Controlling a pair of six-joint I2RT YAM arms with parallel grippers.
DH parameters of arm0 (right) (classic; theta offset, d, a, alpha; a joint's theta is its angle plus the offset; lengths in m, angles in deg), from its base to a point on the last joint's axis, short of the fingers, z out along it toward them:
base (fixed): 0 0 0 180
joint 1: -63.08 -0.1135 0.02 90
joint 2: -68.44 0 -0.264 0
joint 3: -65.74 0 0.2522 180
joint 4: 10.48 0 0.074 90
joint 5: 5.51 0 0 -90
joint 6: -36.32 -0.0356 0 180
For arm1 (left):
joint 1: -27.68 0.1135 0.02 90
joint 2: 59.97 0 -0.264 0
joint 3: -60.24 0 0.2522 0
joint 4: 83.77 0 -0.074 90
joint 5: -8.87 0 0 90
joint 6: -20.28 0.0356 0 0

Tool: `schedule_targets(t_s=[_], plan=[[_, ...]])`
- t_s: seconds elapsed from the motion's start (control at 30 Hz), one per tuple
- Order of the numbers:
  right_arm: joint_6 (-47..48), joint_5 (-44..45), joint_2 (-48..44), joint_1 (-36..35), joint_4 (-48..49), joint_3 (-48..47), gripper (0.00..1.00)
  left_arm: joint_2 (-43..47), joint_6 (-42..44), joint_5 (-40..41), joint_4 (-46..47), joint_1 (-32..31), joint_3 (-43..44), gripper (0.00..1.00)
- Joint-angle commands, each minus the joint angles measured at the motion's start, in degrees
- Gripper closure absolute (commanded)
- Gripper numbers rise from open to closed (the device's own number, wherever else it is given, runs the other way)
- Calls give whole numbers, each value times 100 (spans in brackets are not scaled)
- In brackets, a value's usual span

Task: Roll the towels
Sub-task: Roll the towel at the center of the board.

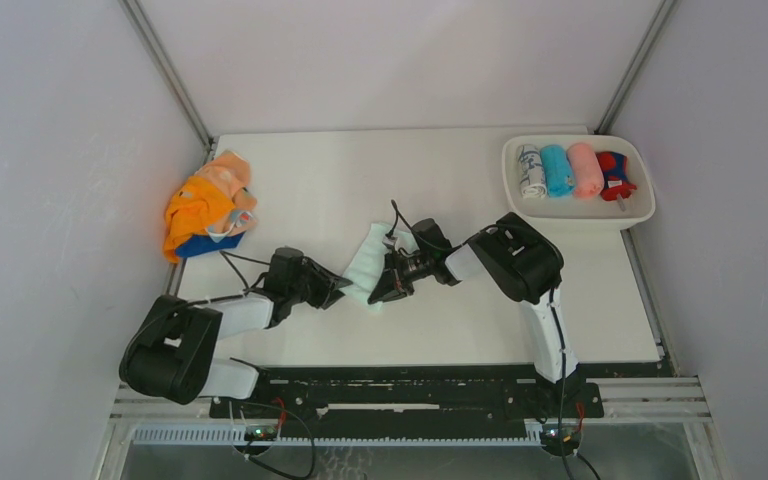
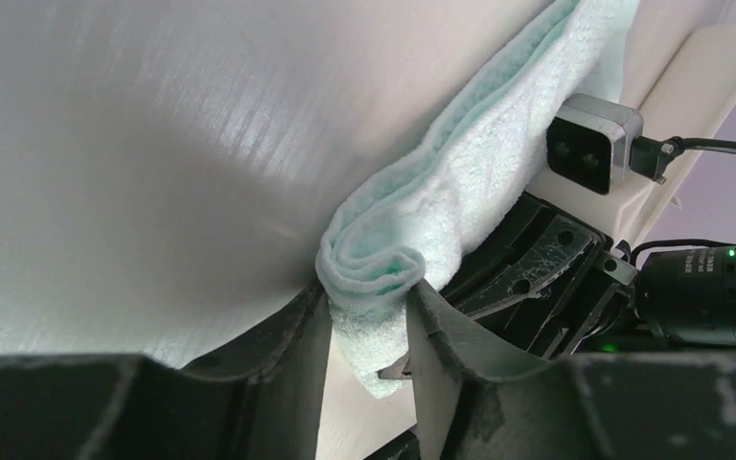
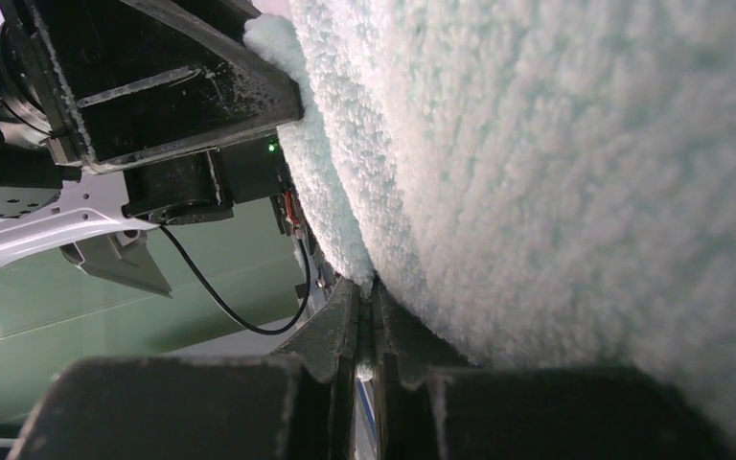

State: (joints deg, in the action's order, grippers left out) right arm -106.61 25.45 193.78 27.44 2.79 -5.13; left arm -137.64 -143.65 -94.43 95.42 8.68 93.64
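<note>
A pale mint towel [image 1: 368, 260] lies mid-table, its near end partly rolled. In the left wrist view that rolled end [image 2: 374, 273] sits between my left gripper's [image 2: 369, 311] fingers, which press it from both sides. My left gripper [image 1: 343, 288] reaches the towel from the left. My right gripper [image 1: 382, 290] meets it from the right and is shut on a thin edge of the towel [image 3: 556, 172], seen at the right gripper's [image 3: 368, 297] tips. More towels lie heaped at the far left: orange [image 1: 195, 212], peach [image 1: 228, 175], dark blue [image 1: 205, 245].
A white oval tray [image 1: 628, 215] at the back right holds several rolled towels, among them turquoise [image 1: 557, 170] and pink [image 1: 586, 170]. The two wrists are close together over the mint towel. Grey walls and frame posts enclose the table.
</note>
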Motion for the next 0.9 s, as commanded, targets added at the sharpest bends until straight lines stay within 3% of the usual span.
schedule_targets(t_s=[0.0,0.2,0.37,0.5,0.63,0.87], plan=[[147,517,207,102,-391,125,100,-386,229,475,-619,-34,-184,63],[588,701,-276,27,-763,118,94,-109,399,609,-1094,-41,-60,85],[1787,1234,-1216,-146,-1912,-36,81,292,659,829,-1974,-42,246,99],[2993,2115,-1967,-485,-2743,-154,66,408,928,929,-2723,-37,588,100],[4044,3650,-2553,-1129,-3221,-170,56,269,1132,858,-3286,-41,956,100],[5456,6244,-2864,-2686,-2944,-127,48,20,1391,757,-3899,-38,1439,100]])
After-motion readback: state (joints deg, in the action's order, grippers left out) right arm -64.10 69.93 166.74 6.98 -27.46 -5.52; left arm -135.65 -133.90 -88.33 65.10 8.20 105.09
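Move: The towel's near edge is already rolled. The middle of the roll lies about 3 cm to the left hand's right and 1 cm back, slightly lower, with its left end between the open fingertips. From the right hand, whose closed fingers still grip it, the roll's middle is some 2 cm left, level with it. The unrolled towel is centred about 6 cm ahead and 6 cm right of the left hand, or some 8 cm ahead and 1 cm right of the right one. The roll's left end is pinched as the left fingers close on it, then drawn back and to the left about 4 cm, that wrist tilting some 20 degrees. The right hand opens about halfway to let go of the roll, lifts about 5 cm, then swings back and a little left, its fingers dipping towards the table as the wrist rolls roughly 55 degrees. ##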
